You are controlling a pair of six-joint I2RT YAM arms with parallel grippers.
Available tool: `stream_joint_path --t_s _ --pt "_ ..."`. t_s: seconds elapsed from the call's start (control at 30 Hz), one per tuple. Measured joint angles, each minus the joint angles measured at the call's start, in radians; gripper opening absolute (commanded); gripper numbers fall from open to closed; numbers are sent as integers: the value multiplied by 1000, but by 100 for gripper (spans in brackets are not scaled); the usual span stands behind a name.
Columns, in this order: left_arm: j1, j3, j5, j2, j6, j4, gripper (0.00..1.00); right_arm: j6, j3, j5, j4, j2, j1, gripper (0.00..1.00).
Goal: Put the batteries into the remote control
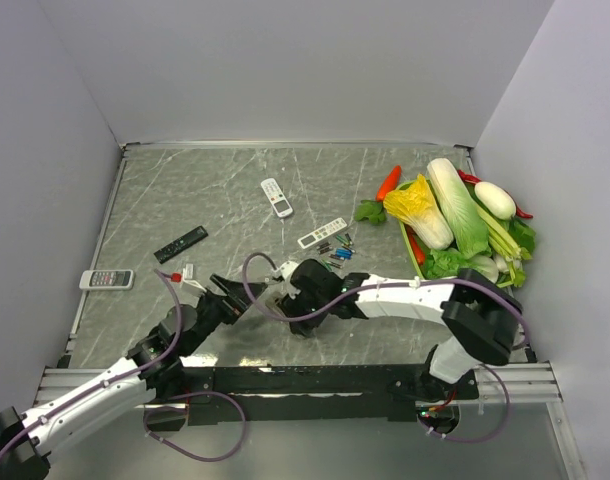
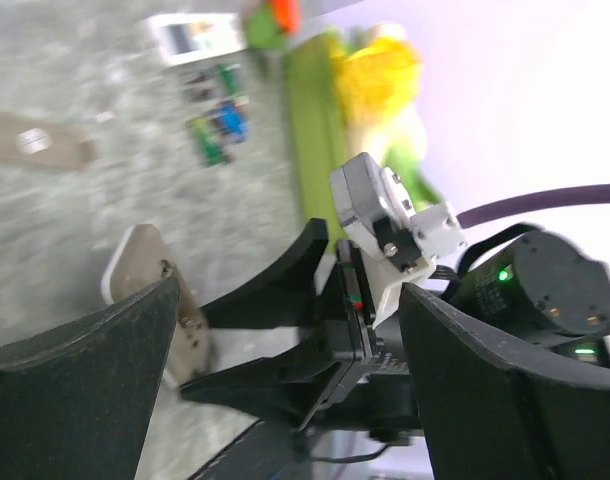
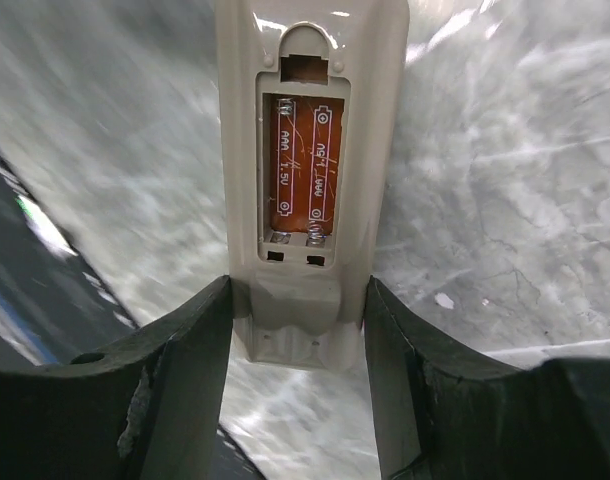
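Note:
The remote control (image 3: 303,300) is held off the table, its back to the right wrist camera, and its open battery bay (image 3: 303,170) holds no cells. My right gripper (image 3: 297,290) is shut on the remote's near end, one finger against each side. The batteries (image 1: 337,250), tiny green, blue and dark cells, lie loose on the table beyond it, and the left wrist view shows the batteries (image 2: 217,125) blurred. My left gripper (image 1: 230,290) stands open just left of the right one, holding nothing. In the left wrist view the left gripper (image 2: 290,300) faces the right gripper's black fingers, with the remote (image 2: 135,265) beside them.
Other remotes lie around: a small white one (image 1: 276,197), a slim white one (image 1: 322,232), a black one (image 1: 180,244) and a grey-white one (image 1: 106,279). A green tray (image 1: 409,243) of vegetables fills the right side. A flat beige piece (image 2: 35,140) lies on the table.

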Motion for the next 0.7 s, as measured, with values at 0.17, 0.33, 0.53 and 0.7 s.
stream_joint_path --t_s 0.17,0.33,0.53,0.7 --pt "0 0 3 -5 19 115 93 114 -67 30 179 -117 16 0" --pt "0 0 -1 -50 42 193 90 174 -110 63 351 -174 49 0" --pt "0 1 -60 -85 77 175 88 217 -159 116 450 -183 78 0" --pt "0 0 -128 -87 76 29 91 253 -221 206 463 -218 82 0"
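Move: The remote, held near its right-hand end in the right fingers, has its middle about 4 cm left and 2 cm ahead of that hand, roughly 1 cm above it. The open left gripper it is carried towards is some 11 cm left, 4 cm ahead and 10 cm up. From the left gripper, the remote's middle lies about 7 cm right, 2 cm back and 9 cm down. From the right hand, the battery cover lies 8 cm ahead, 6 cm left, and the batteries 16 cm ahead, 10 cm right, both 4 cm down. Upward and to the left, the right hand raises the still-pinched remote about 7 cm and up to 5 cm across, then eases back right a little, rolling some 25 degrees so its left side rises. The left hand, fingers still wide and empty, climbs about 7 cm tipping upward, then sinks back some 4 cm, ending slightly farther forward and left. ##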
